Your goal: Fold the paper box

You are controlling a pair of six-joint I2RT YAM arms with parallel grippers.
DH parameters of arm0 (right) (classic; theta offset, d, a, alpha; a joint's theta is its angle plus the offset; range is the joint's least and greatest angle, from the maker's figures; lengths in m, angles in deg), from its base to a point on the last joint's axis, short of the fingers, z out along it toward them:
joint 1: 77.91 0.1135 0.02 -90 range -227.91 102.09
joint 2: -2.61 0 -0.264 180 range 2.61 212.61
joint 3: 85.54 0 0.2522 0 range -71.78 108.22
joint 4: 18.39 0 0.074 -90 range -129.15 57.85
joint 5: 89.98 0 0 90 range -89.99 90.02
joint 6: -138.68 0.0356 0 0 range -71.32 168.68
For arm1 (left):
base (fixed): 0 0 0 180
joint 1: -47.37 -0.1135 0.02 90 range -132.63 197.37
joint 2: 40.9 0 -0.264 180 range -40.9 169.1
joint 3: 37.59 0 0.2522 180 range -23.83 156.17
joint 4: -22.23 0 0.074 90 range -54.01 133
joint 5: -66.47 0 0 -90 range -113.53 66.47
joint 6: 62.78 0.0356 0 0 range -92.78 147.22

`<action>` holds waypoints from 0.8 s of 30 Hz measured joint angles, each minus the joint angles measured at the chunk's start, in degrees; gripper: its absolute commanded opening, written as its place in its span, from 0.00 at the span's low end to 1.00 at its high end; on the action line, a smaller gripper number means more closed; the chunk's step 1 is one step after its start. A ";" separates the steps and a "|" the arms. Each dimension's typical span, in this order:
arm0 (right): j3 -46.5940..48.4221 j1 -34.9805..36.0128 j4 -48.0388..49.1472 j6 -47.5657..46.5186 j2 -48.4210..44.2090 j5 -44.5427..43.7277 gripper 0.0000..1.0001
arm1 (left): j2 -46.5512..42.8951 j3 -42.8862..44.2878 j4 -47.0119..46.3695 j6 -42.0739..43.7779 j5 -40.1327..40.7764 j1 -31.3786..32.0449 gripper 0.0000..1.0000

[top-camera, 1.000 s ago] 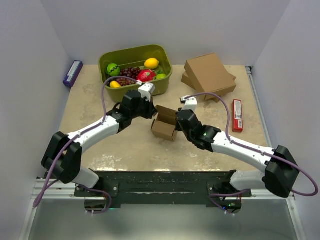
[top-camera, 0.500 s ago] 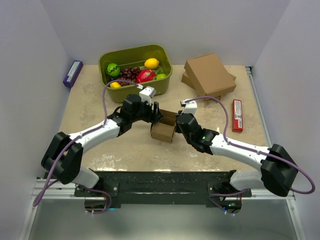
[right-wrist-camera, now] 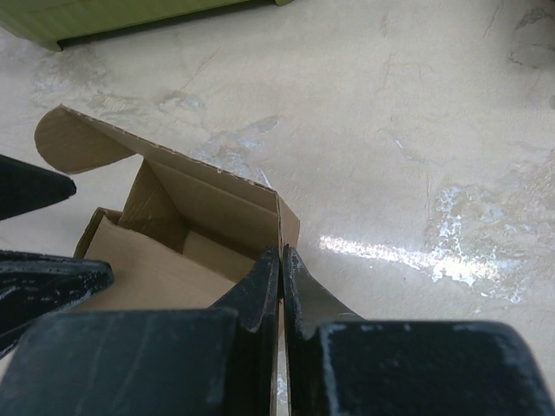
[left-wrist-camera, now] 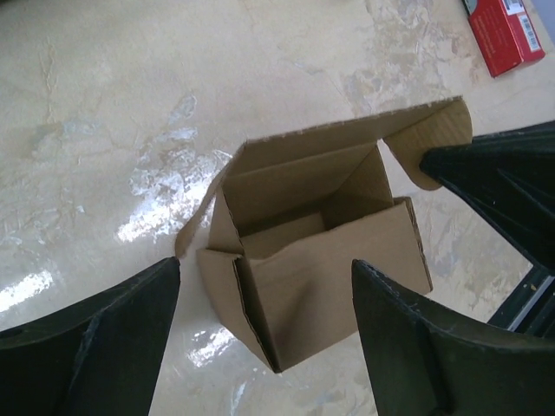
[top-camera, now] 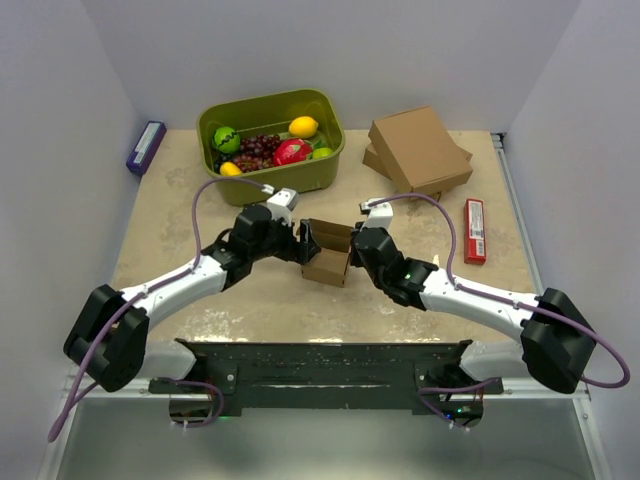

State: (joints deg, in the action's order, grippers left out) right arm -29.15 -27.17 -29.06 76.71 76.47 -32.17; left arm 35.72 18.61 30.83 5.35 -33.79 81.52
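The paper box (top-camera: pixel 328 256) is a small brown cardboard box standing open-topped in the middle of the table, its rounded lid flap (left-wrist-camera: pixel 434 143) raised at the far side. My left gripper (top-camera: pixel 304 243) is open at the box's left side. In the left wrist view the box (left-wrist-camera: pixel 329 260) sits between and beyond the spread fingers of the left gripper (left-wrist-camera: pixel 264 264), and they do not touch it. My right gripper (right-wrist-camera: pixel 281 253) is shut on the thin right wall of the box (right-wrist-camera: pixel 156 260), at the corner of its rim.
A green bin (top-camera: pixel 330 150) with fruit stands at the back left. Stacked larger brown cardboard boxes (top-camera: pixel 418 150) lie at the back right, with a red packet (top-camera: pixel 474 230) beside them. A purple packet (top-camera: pixel 146 147) lies at the far left edge.
My left gripper went from shut to wide open and slid nearer, up to the box's left side. The right gripper stayed shut on the box wall.
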 measured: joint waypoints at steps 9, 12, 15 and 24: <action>0.00 0.00 -0.02 0.00 0.00 0.20 0.00 | -0.68 -5.55 -1.95 -3.28 -2.56 0.00 0.61; 0.00 0.00 -0.11 -0.07 -0.02 0.22 0.09 | -0.76 -5.88 -3.37 -3.61 -3.04 0.00 0.56; 0.02 0.00 -0.81 -0.33 -0.26 0.22 0.28 | -0.76 -6.49 -4.70 -3.67 -3.54 0.00 0.54; 5.46 -0.02 -7.96 -3.04 -4.96 1.81 0.67 | -0.76 -7.58 -7.08 -3.63 -4.35 0.00 0.52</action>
State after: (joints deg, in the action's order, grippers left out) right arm -23.68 -27.19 -37.01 73.67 71.51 -30.36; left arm 34.96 11.03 23.74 1.72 -38.14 81.52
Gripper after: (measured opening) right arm 0.630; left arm 0.527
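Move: The box's near left corner lies about 2 cm nearer the base than the left hand, neither left nor right of it, and some 4 cm below; the box body's middle is 2 cm back, 4 cm right and 5 cm below, the raised lid's middle 4 cm ahead, 4 cm right at hand height. The right hand already pinches the lid's right flap at its fingertips, with the box body's middle roughly 3 cm back, 5 cm left and 6 cm below. Bring the open left gripper down and back about 2.5 cm each, so that its fingers straddle the box's near left corner, and narrow them to roughly half open as they arrive, then stay there. Hold the right hand still on the lid flap at first; then open its fingers wide, let go of the flap and rise some 4 cm. ##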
